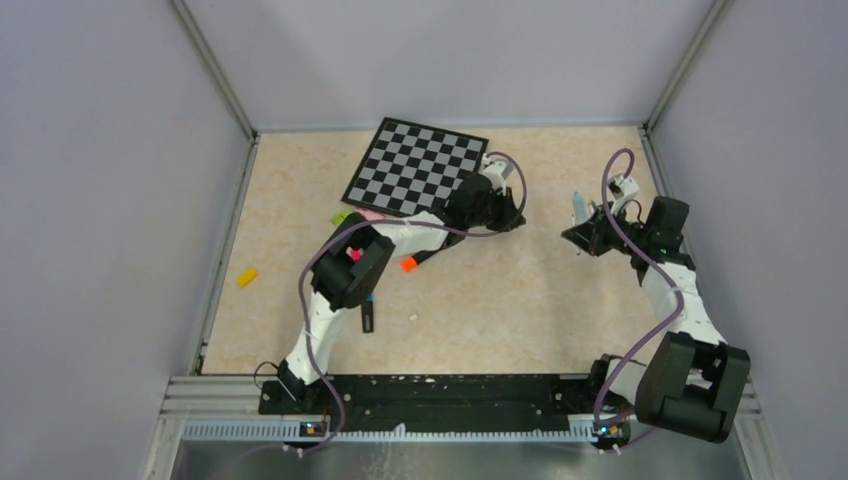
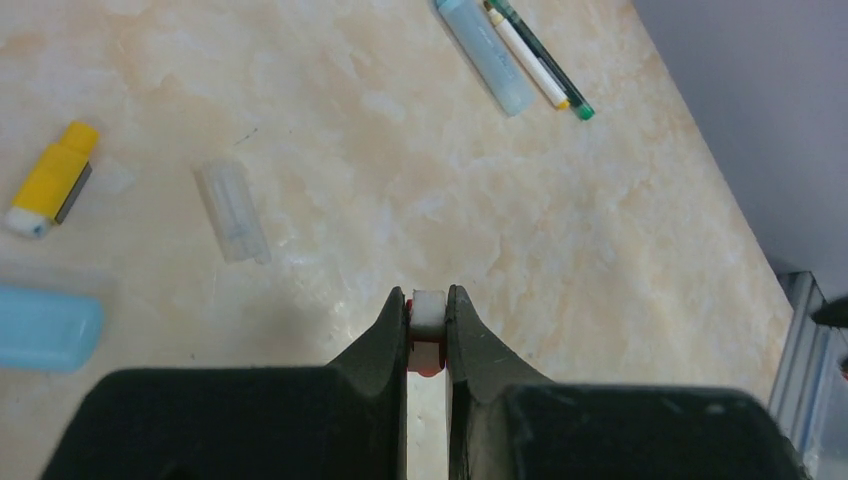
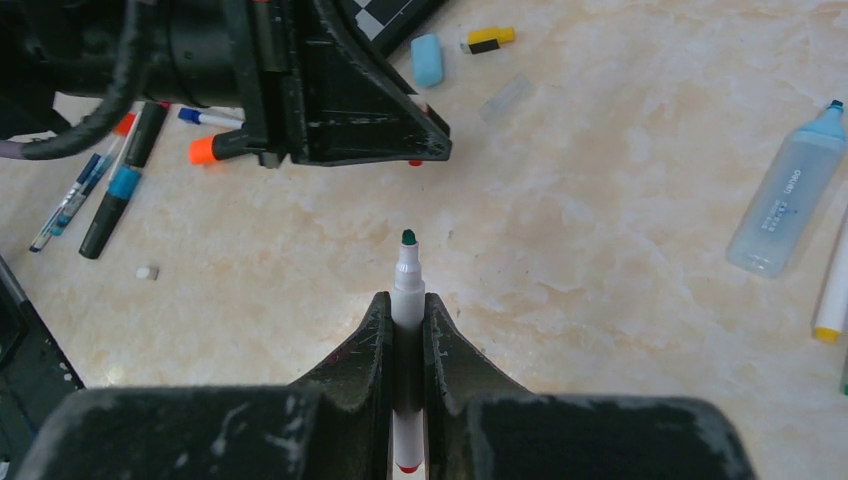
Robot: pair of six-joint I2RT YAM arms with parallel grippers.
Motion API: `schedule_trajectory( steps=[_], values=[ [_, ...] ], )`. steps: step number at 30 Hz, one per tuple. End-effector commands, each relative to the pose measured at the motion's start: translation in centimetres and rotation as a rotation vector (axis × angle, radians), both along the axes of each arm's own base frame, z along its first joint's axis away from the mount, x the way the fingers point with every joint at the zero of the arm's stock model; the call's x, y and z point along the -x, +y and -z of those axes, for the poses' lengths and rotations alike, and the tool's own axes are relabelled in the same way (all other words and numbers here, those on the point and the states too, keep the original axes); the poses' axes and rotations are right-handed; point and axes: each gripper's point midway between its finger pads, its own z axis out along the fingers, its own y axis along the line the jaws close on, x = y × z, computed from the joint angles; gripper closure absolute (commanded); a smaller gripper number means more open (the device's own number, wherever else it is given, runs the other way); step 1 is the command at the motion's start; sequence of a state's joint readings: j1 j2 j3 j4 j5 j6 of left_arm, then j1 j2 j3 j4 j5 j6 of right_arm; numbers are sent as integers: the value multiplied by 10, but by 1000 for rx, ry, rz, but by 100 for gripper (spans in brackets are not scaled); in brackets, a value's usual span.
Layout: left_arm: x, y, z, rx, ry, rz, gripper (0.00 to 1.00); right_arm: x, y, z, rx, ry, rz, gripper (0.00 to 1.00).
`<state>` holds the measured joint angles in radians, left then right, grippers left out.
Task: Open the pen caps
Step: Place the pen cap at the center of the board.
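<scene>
My left gripper (image 2: 428, 303) is shut on a small white cap with a red part (image 2: 428, 318), held above the table. My right gripper (image 3: 407, 300) is shut on a slim white pen (image 3: 407, 272). Its dark green tip is bare and points away from the wrist, and a red end shows behind the jaws. In the top view the left gripper (image 1: 512, 217) and right gripper (image 1: 582, 228) face each other a short way apart over the middle of the table. Loose on the table lie a clear cap (image 2: 230, 210), a light-blue cap (image 2: 45, 328) and a yellow cap piece (image 2: 50, 180).
A checkered board (image 1: 420, 165) lies at the back. A light-blue highlighter (image 3: 785, 200) and a white pen with a yellow tip (image 3: 830, 300) lie on the right. Several pens (image 3: 110, 200) and an orange-capped marker (image 3: 205, 150) lie under the left arm. Grey walls close in the table.
</scene>
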<state>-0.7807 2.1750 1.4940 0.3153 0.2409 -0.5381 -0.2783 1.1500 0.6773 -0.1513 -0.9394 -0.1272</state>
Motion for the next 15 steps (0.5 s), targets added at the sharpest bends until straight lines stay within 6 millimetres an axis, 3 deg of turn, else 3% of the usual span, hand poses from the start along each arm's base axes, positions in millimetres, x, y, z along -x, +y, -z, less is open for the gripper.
schedule_trajectory(
  steps=[1, 8, 15],
  values=[
    [-21, -19, 12, -23, -14, -19, 90, -13, -11, -19, 14, -48, 30, 100],
    [-44, -34, 30, -71, -26, -56, 81, -14, -14, -20, 0, -44, 37, 100],
    [-56, -37, 39, -123, -40, -72, 62, -14, -15, -21, -9, -42, 38, 100]
  ],
)
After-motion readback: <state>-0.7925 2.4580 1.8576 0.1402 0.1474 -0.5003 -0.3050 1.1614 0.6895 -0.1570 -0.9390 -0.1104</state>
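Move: The left hand holds the red cap; the bare tabletop spot it is taken to lies about 5 cm ahead, 4 cm to the right and 8 cm below. On the table, the clear cap lies about 9 cm straight ahead of the left hand, the yellow cap 13 cm ahead and 4 cm left, and the light-blue cap 10 cm ahead and 7 cm left. From the right hand the spot is some 14 cm ahead, 6 cm left and 13 cm down. Down and forward with some rightward drift, the left hand carries the red cap to the open table just short of the clear cap, sinking about 5 cm, advancing nearly as far and slowing towards the end. In the later part its fingers open and let go of the cap. The right hand stays nearly in place, still gripping the uncapped marker. ##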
